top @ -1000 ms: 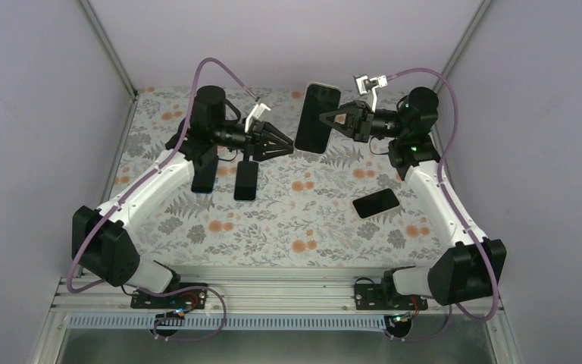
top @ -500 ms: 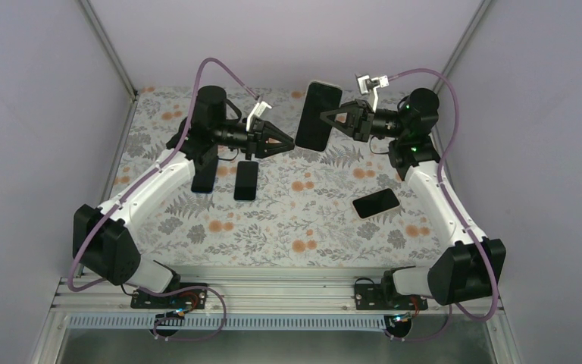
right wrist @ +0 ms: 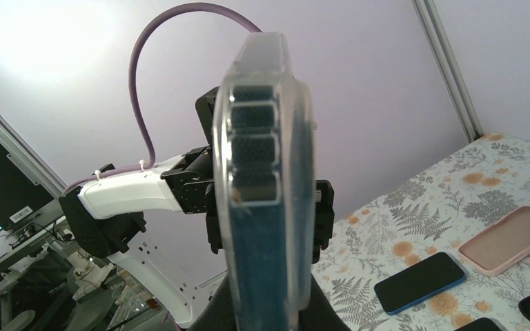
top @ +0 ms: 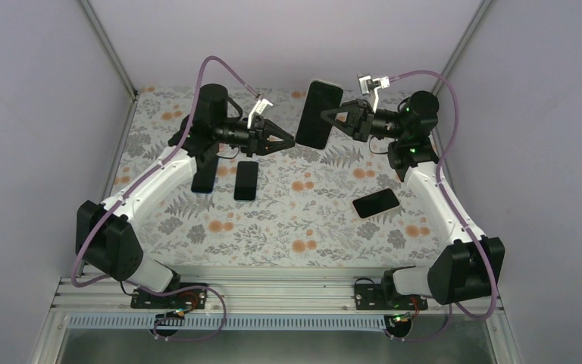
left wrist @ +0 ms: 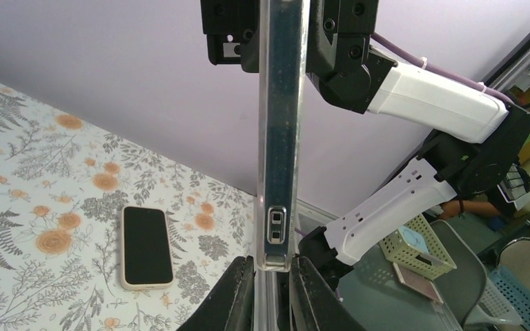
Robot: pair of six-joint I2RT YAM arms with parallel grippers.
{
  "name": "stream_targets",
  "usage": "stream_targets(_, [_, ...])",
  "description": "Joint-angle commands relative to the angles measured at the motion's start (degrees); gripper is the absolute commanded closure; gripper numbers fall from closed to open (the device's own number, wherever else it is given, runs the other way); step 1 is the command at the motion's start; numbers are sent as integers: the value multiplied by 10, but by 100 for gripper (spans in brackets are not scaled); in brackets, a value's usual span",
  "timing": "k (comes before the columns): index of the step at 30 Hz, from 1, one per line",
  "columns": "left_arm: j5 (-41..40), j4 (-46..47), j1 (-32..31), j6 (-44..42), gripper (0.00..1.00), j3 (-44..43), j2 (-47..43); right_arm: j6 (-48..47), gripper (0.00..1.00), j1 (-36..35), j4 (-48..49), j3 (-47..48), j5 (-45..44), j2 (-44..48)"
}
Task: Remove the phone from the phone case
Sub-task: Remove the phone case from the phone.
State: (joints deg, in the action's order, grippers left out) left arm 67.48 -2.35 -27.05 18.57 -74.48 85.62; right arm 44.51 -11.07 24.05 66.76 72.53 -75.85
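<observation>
My right gripper [top: 326,115] holds the phone in its clear phone case [top: 318,114] upright in the air above the far middle of the table, jaws shut on its flat faces. In the right wrist view the cased phone [right wrist: 266,207] stands edge-on between my dark fingers [right wrist: 231,314]. My left gripper [top: 292,142] meets it from the left at its lower corner. In the left wrist view the clear case's end [left wrist: 279,138] sits between my two fingertips [left wrist: 243,276], and the left gripper [left wrist: 271,261] is shut on that end.
Several other phones lie on the floral tablecloth: a black one [top: 246,180] and a dark one [top: 204,174] under the left arm, one [top: 376,203] at the right. The wrist views show a cream-cased phone [left wrist: 147,246], a blue phone [right wrist: 419,281] and a pink case [right wrist: 517,238].
My left gripper has moved right and up to the held phone's lower corner, and its jaws have narrowed around the case. The right gripper has held the phone still.
</observation>
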Motion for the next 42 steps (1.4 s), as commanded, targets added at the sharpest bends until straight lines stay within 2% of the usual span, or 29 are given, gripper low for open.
stream_targets(1, [-87, -21, 11, 3, 87, -7, 27, 47, 96, -18, 64, 6, 56, 15])
stream_targets(13, [-114, -24, 21, 8, 87, 8, 41, 109, 96, -23, 148, -10, 72, 14])
stream_targets(42, [-155, -13, 37, 22, 88, 52, 64, 181, 96, -25, 242, -22, 77, 12])
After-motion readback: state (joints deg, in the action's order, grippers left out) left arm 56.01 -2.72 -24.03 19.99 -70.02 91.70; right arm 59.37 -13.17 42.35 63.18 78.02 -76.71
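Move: The phone in its clear case hangs steeply, far end up, its right edge in the right fingers. Its middle is about 6 cm right of, 3 cm ahead of and 6 cm above the left hand, which is at its lower left corner, and about 2 cm left of the right hand. On the table, roughly 35 cm below the left hand, a black phone lies 12 cm ahead and 14 cm left, and a white-edged phone 4 cm ahead and 26 cm right. Still pinching the case's lower left corner, the nearly shut left fingers work slowly forward and down by about 1 cm each, then come free and drop away quickly, some 8 cm down and 6 cm forward in all, turning about 15 degrees counter-clockwise. The right hand keeps its grip on the cased phone, then swings back about 3 cm. ##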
